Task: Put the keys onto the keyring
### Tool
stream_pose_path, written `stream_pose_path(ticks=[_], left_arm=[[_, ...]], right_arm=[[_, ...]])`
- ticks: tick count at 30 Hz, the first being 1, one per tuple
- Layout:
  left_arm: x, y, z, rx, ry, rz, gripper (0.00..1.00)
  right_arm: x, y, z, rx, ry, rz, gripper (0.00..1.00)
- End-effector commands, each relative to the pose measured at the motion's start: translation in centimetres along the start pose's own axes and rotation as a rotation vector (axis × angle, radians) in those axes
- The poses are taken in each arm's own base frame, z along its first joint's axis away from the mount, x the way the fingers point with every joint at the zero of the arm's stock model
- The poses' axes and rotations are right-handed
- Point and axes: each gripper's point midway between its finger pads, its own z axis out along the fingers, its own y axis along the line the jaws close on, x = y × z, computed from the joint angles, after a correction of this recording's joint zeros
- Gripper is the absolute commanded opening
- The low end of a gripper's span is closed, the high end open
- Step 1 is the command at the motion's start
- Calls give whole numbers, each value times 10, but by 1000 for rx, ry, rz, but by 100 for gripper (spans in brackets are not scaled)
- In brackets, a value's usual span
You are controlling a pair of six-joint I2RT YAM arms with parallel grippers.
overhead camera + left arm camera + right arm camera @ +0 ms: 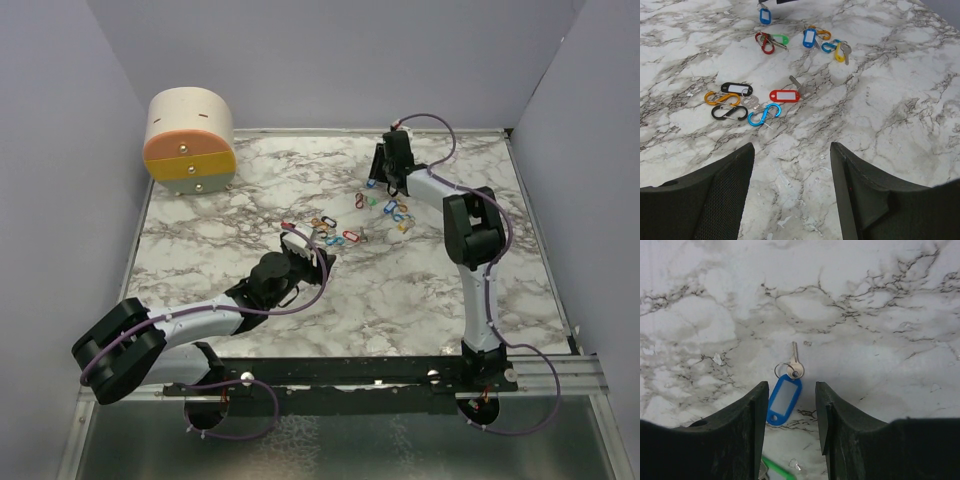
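The keys lie in two loose groups on the marble table (420,290). The near group (755,102) has a red tag with a metal key (785,95), a black tag and orange, black and blue carabiners. The far group (805,40) holds blue, green and yellow tags. My left gripper (791,150) hangs open and empty short of the near group. A blue tag (784,396) with a metal key and a small keyring (781,370) lies flat on the table. My right gripper (791,385) is open over it, the tag partly between the fingers and untouched.
A round cream and orange box (190,140) stands at the table's back left corner. Grey walls close in the table on the left, back and right. A green tag (777,469) lies just under the right gripper's left finger.
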Motion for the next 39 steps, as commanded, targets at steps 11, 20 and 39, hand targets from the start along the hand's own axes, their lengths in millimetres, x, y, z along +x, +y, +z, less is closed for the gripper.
stream_pose_path(ticks=[11, 20, 39], left_arm=[[-2, 7, 4, -33, -2, 6, 64], [0, 10, 4, -44, 0, 10, 64], [3, 12, 8, -45, 15, 9, 64]], right_arm=[[10, 13, 24, -60, 26, -76, 43], [13, 15, 35, -78, 22, -101, 41], [3, 12, 13, -80, -36, -88, 1]])
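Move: The blue tag with its key lies almost under my right fingertips, about 2 cm ahead, 1 cm to the left and some 4 cm below. Closer in are the red carabiner, about 4 cm back and 4 cm left of my right hand, the green tag, 4 cm back and 1 cm left, and a second blue tag, 6 cm back and 4 cm right. From my left hand, the aimed-at tag is roughly 30 cm ahead, 14 cm right and 13 cm below. With my right fingers a little under half open, I drop about 2 cm towards the blue tag and its key, then ease forward and slightly left, ending about 3 cm lower than I began. Down near the marble, I close the fingers completely at the key end of the tag, touching it, with a slight counter-clockwise turn. ##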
